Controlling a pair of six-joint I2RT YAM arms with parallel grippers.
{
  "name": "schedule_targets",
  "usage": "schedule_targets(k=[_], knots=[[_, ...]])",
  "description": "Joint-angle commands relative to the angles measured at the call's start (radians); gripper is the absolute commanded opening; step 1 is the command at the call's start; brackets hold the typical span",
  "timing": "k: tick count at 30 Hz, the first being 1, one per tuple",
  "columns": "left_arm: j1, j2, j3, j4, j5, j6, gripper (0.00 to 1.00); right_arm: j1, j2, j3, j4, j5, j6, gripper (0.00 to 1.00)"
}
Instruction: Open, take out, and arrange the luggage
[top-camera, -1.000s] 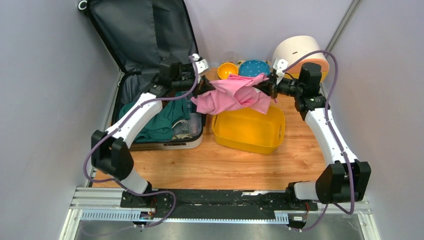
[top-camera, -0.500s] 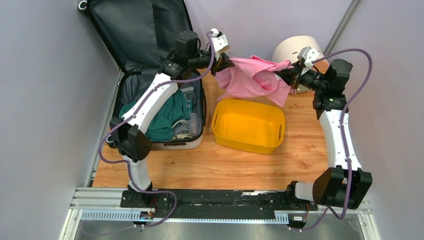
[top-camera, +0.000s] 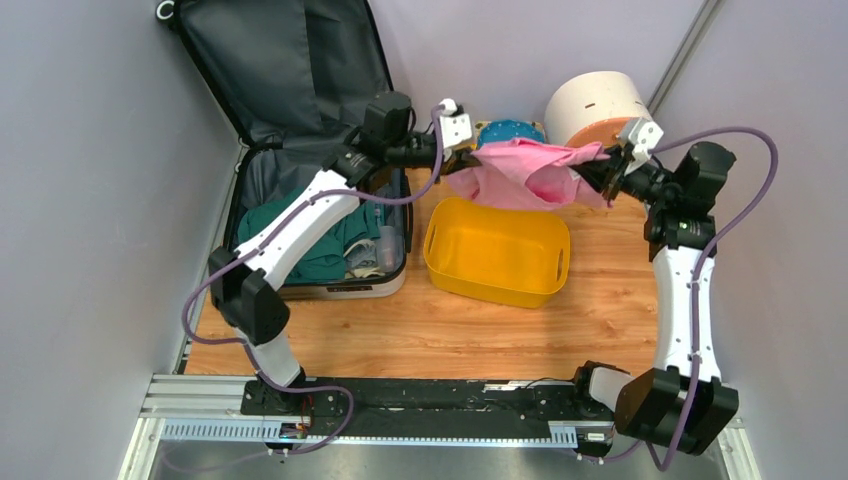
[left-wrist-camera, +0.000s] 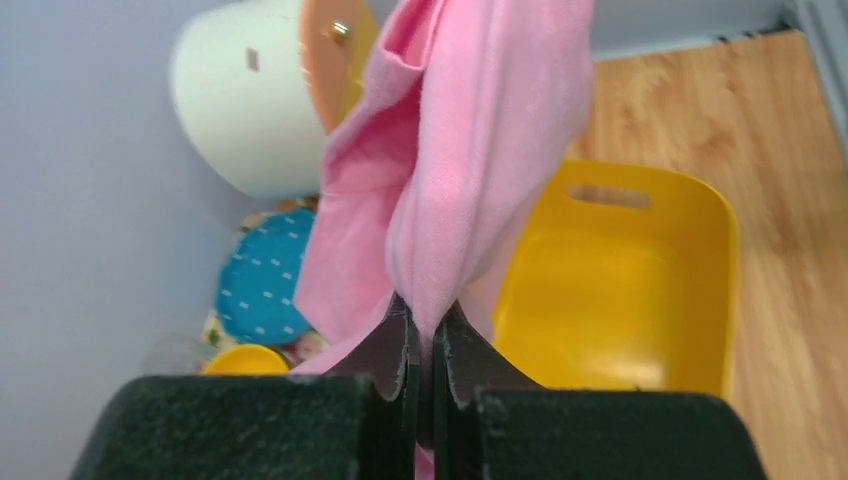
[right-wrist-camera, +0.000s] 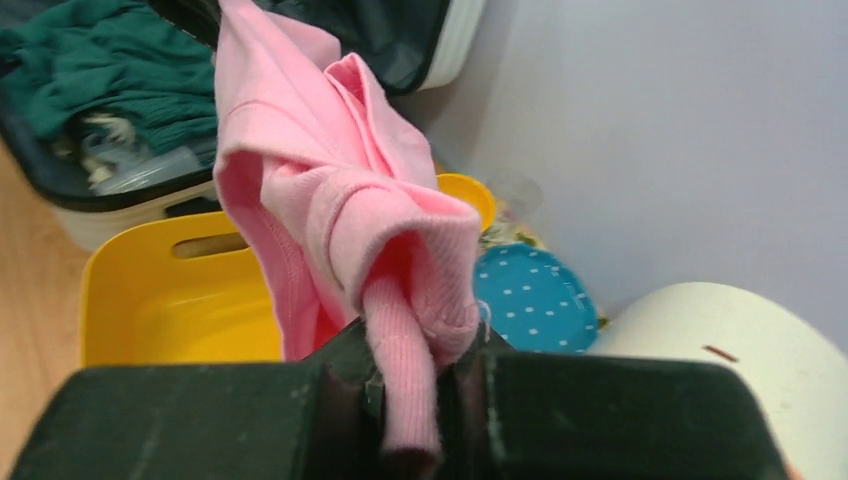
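The luggage (top-camera: 290, 70) lies open at the back left, its dark lid leaning on the wall. Its base holds teal clothes (top-camera: 325, 240) and small items. A pink garment (top-camera: 525, 172) hangs stretched in the air above the far rim of the yellow bin (top-camera: 497, 258). My left gripper (top-camera: 468, 160) is shut on the garment's left end, and my right gripper (top-camera: 603, 166) is shut on its right end. The left wrist view shows pink cloth (left-wrist-camera: 470, 150) pinched between nearly closed jaws (left-wrist-camera: 425, 318). In the right wrist view a rolled pink edge (right-wrist-camera: 330, 210) sits in the jaws (right-wrist-camera: 420, 345).
A round cream-and-orange box (top-camera: 597, 100) stands at the back right. A blue dotted plate (top-camera: 508, 132) and a small yellow bowl (right-wrist-camera: 468, 195) lie by the back wall. Grey walls close in on the left, back and right.
Both grippers have risen and moved to the right. The pink garment between them has been pulled out flatter and higher over the bin.
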Motion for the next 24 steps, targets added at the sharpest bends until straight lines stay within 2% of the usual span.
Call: schedule_targets(k=[1, 2, 5, 9, 10, 15, 17, 18, 21, 24], knots=[[0.026, -0.215, -0.218, -0.089, 0.062, 0.127, 0.0, -0.01, -0.073, -0.126, -0.185, -0.051, -0.206, 0.0], [0.026, -0.241, -0.306, -0.092, 0.06, 0.122, 0.0, 0.004, -0.087, -0.147, -0.227, -0.054, -0.246, 0.0], [0.026, -0.315, -0.416, -0.15, 0.062, 0.14, 0.0, 0.015, -0.125, -0.213, -0.402, -0.065, -0.399, 0.0], [0.026, -0.357, -0.483, -0.224, 0.105, 0.127, 0.0, 0.018, -0.144, -0.249, -0.639, -0.065, -0.576, 0.0], [0.025, -0.357, -0.494, -0.229, 0.108, 0.127, 0.0, 0.019, -0.144, -0.261, -0.676, -0.054, -0.587, 0.0], [0.025, -0.288, -0.479, -0.282, 0.119, 0.102, 0.0, 0.038, -0.07, -0.29, -0.608, -0.017, -0.538, 0.0], [0.023, -0.278, -0.468, -0.302, 0.145, 0.098, 0.0, 0.036, -0.038, -0.258, -0.704, -0.008, -0.602, 0.0], [0.025, -0.28, -0.47, -0.324, 0.172, 0.096, 0.0, 0.036, -0.013, -0.222, -0.859, -0.009, -0.742, 0.0], [0.025, -0.312, -0.49, -0.356, 0.198, 0.108, 0.0, 0.036, -0.001, -0.185, -1.122, -0.029, -0.928, 0.0], [0.017, -0.337, -0.479, -0.403, 0.218, 0.116, 0.0, 0.036, -0.038, -0.192, -1.143, -0.051, -0.954, 0.0]])
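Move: The yellow bin for the stretched pink cloth lies about 9 cm back, 6 cm right and 30 cm below the left hand; from the right hand it is some 8 cm back, 15 cm left and 31 cm below. The suitcase's open tub sits about 4 cm back and 28 cm left of the left hand; the blue plate about 15 cm ahead and 8 cm right of it. The white cabinet stands roughly 18 cm ahead and 5 cm right of the right hand. The pink cloth, still pinched at both ends, is swung down and back over the yellow bin: both hands sink about 15 cm while drawing back some 12 cm and drifting 5 to 6 cm left, quick at first, then easing. The fingers stay closed; both hands dip their fingertips, the right also turning counter-clockwise. ##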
